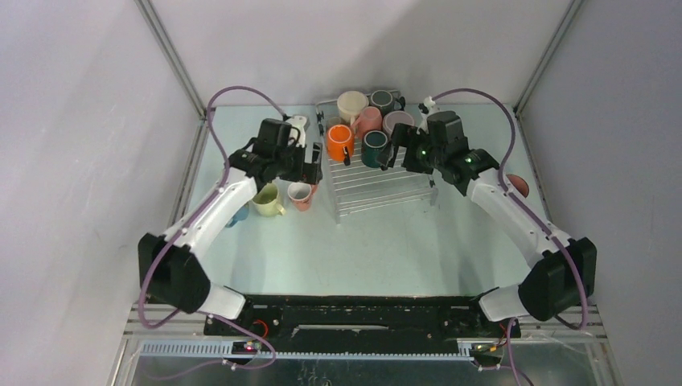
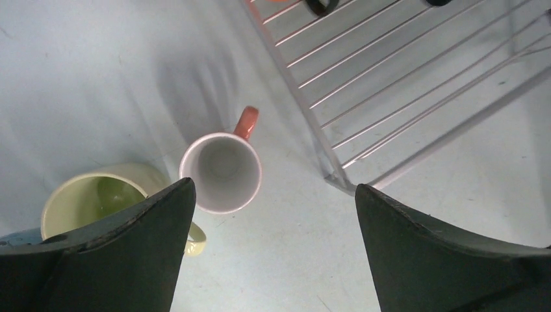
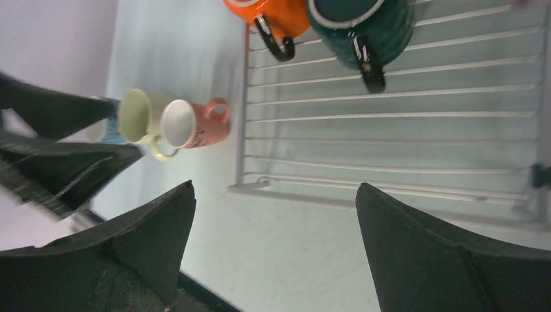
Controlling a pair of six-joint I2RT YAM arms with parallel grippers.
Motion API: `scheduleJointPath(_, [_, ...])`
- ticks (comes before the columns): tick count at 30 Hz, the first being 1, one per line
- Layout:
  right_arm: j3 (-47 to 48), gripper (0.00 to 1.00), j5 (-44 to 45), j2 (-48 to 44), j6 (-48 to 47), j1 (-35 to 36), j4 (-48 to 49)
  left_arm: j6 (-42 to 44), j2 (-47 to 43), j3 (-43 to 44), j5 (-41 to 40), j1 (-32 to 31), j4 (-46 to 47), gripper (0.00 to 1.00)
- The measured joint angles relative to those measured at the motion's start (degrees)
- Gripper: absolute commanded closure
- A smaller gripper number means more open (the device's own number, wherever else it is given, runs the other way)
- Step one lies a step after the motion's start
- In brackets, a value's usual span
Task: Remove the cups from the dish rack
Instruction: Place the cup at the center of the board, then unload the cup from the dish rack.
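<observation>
The dish rack (image 1: 378, 189) stands mid-table with several cups at its far end, among them an orange cup (image 1: 340, 142), a dark teal cup (image 1: 374, 147), a cream cup (image 1: 351, 104) and a pink cup (image 1: 367, 121). My left gripper (image 1: 314, 165) hangs open and empty above a salmon cup (image 2: 222, 170) that stands upright on the table beside a pale green cup (image 2: 97, 201). My right gripper (image 1: 392, 157) is open and empty over the rack's wire ribs (image 3: 390, 130), near the orange cup (image 3: 279, 16) and the teal cup (image 3: 364, 26).
A blue cup (image 1: 238, 214) stands left of the pale green cup (image 1: 266, 200), partly under my left arm. A reddish cup (image 1: 519, 185) sits behind my right arm near the right wall. Enclosure walls rise on both sides.
</observation>
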Motion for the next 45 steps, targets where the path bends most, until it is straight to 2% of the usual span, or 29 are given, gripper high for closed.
scheduleJointPath(7, [5.0, 0.03, 4.9, 8.5, -10.3, 1.1, 0.8, -0.5, -10.3, -5.3, 3.5, 0.0, 6.4, 0.0])
scheduleJointPath(14, [8.5, 0.11, 8.5, 17.6, -18.5, 1.3, 1.5, -0.9, -15.5, -8.1, 4.1, 0.0, 10.3, 0.0])
scheduleJointPath(23, [13.6, 0.26, 11.3, 26.8, -26.1, 1.6, 3.9, -1.2, -17.0, -8.9, 4.1, 0.1, 11.9, 0.0])
scheduleJointPath(39, [17.8, 0.46, 14.9, 36.7, -30.6, 3.1, 5.4, -1.5, -17.1, -9.5, 5.1, 0.3, 12.3, 0.0])
scheduleJointPath(42, [18.1, 0.52, 15.3, 37.5, -30.8, 3.2, 5.3, -1.5, -17.1, -9.5, 5.2, 0.4, 12.3, 0.0])
scheduleJointPath(45, [18.4, 0.63, 15.7, 37.7, -30.8, 3.3, 4.9, -1.5, -17.1, -9.5, 5.2, 0.4, 12.3, 0.0])
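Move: The dark green cup stands upside down in the dish rack, about 17 cm ahead of the open right hand, 4 cm to its left and 16 cm below, its handle towards the hand. At the same height, the orange cup is roughly 2 cm farther out than it and 11 cm to its left, and the lilac cup some 7 cm farther out and 7 cm to its right. From the left hand the green cup lies about 17 cm ahead, 18 cm to the right and 10 cm lower. The dark green cup's handle is what the right hand comes down to: it swoops down some 16 cm and forward about 12, rolling its left side down and tipping the fingers more steeply, while they close about halfway until they straddle the handle. The empty left hand, still wide open, rises clear of the small pink cup, its fingers tilting up. ##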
